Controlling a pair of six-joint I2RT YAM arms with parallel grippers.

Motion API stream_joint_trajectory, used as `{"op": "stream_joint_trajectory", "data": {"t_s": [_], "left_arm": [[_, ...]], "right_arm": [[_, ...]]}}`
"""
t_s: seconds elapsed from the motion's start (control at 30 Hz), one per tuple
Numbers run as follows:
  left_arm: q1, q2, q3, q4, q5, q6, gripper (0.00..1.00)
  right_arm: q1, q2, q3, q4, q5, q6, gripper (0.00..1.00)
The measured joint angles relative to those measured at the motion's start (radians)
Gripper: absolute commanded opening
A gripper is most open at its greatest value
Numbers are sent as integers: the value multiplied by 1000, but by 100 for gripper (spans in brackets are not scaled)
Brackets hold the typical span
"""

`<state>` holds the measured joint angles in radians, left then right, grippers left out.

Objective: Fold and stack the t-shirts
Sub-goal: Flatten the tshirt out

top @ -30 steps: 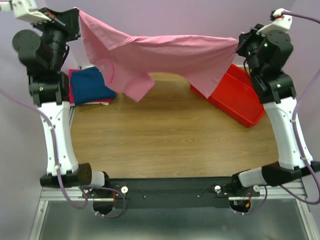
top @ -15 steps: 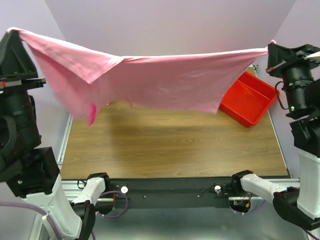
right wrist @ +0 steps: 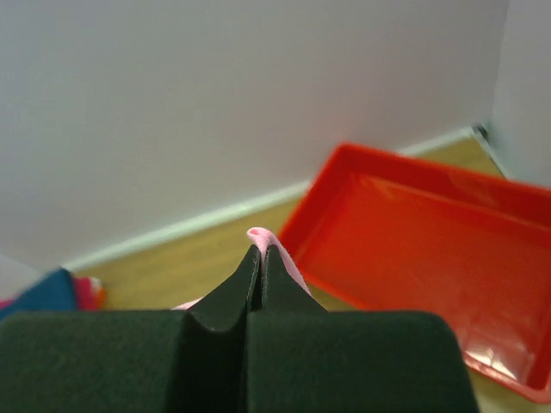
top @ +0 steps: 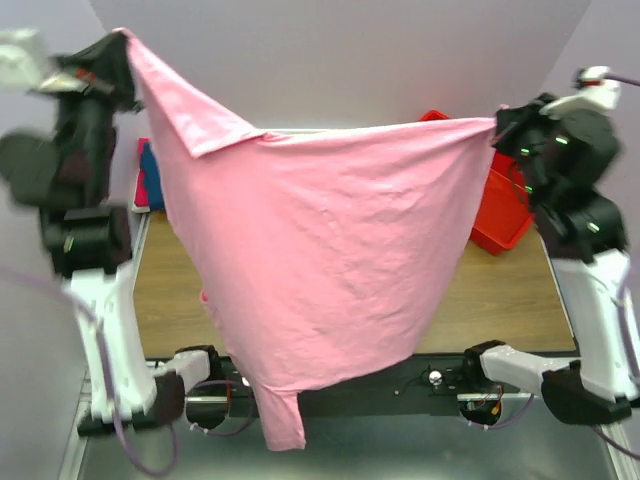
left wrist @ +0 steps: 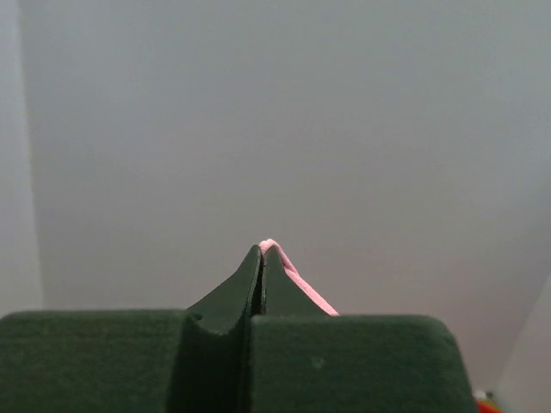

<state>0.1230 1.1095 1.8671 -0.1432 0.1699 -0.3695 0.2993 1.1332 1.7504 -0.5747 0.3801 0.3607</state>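
Observation:
A light pink t-shirt (top: 320, 260) hangs spread in the air between both arms, its lower end drooping past the table's near edge. My left gripper (top: 122, 38) is shut on its upper left corner, high above the table; a thin pink edge (left wrist: 297, 280) shows at the fingertips of this gripper (left wrist: 261, 247). My right gripper (top: 497, 124) is shut on the shirt's right corner, lower than the left; a pink fold (right wrist: 263, 234) pokes out between the tips of this gripper (right wrist: 261, 248). A navy blue and red-magenta pile of t-shirts (top: 148, 180) lies at the back left, mostly hidden.
A rigid red tray (top: 505, 205) sits at the back right of the wooden table (top: 500, 300), also seen as the red tray (right wrist: 413, 241) below my right gripper. The purple back wall (top: 340, 60) stands behind. The hanging shirt hides most of the tabletop.
The pink shirt has swung from a stretched, high band to a broad sheet hanging toward the camera. Both arms moved; the left corner stays high, the right dropped lower.

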Motion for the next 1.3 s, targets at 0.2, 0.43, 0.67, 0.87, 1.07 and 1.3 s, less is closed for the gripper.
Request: {"op": "stream_joint_trajectory", "data": {"t_s": [0.2, 0.43, 0.67, 0.87, 1.07, 1.3], "left_arm": [[-82, 455, -74, 57, 71, 15, 0], [-109, 969, 35, -61, 132, 69, 58], [-135, 919, 19, -108, 169, 98, 61], [-169, 594, -257, -133, 179, 107, 61], [-171, 483, -527, -203, 191, 107, 61], [-171, 494, -768, -334, 236, 123, 61]], "right_arm": [[0, 246, -256, 68, 56, 27, 0], [-37, 534, -308, 113, 75, 28, 32], [-71, 628, -179, 153, 47, -24, 79], [-69, 562, -187, 186, -32, -72, 79], [-33, 440, -310, 198, -180, -63, 79], [59, 422, -518, 214, -346, 31, 79]]}}
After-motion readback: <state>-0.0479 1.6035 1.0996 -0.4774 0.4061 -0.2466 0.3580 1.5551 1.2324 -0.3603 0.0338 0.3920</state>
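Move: The left gripper, high up, holds one corner of the pink t-shirt. That corner's landing place on the table is about 38 cm ahead, 8 cm right and 66 cm below, and the blue t-shirt on the stack lies some 32 cm ahead, 13 cm left and 62 cm below. For the right gripper's corner, the spot is roughly 18 cm ahead, 1 cm right and 51 cm below; the red bin's middle is 22 cm ahead, 12 cm right and 47 cm below. Fling the held t-shirt forward and down with both arms, left gripper about 35 cm out and 45 cm down, right less, tipping both wrists down and opening the fingers to let go. Then draw the left back over the cloth and down until its fingers point steeply at it; bring the right back, left and lower, turning counter-clockwise. ##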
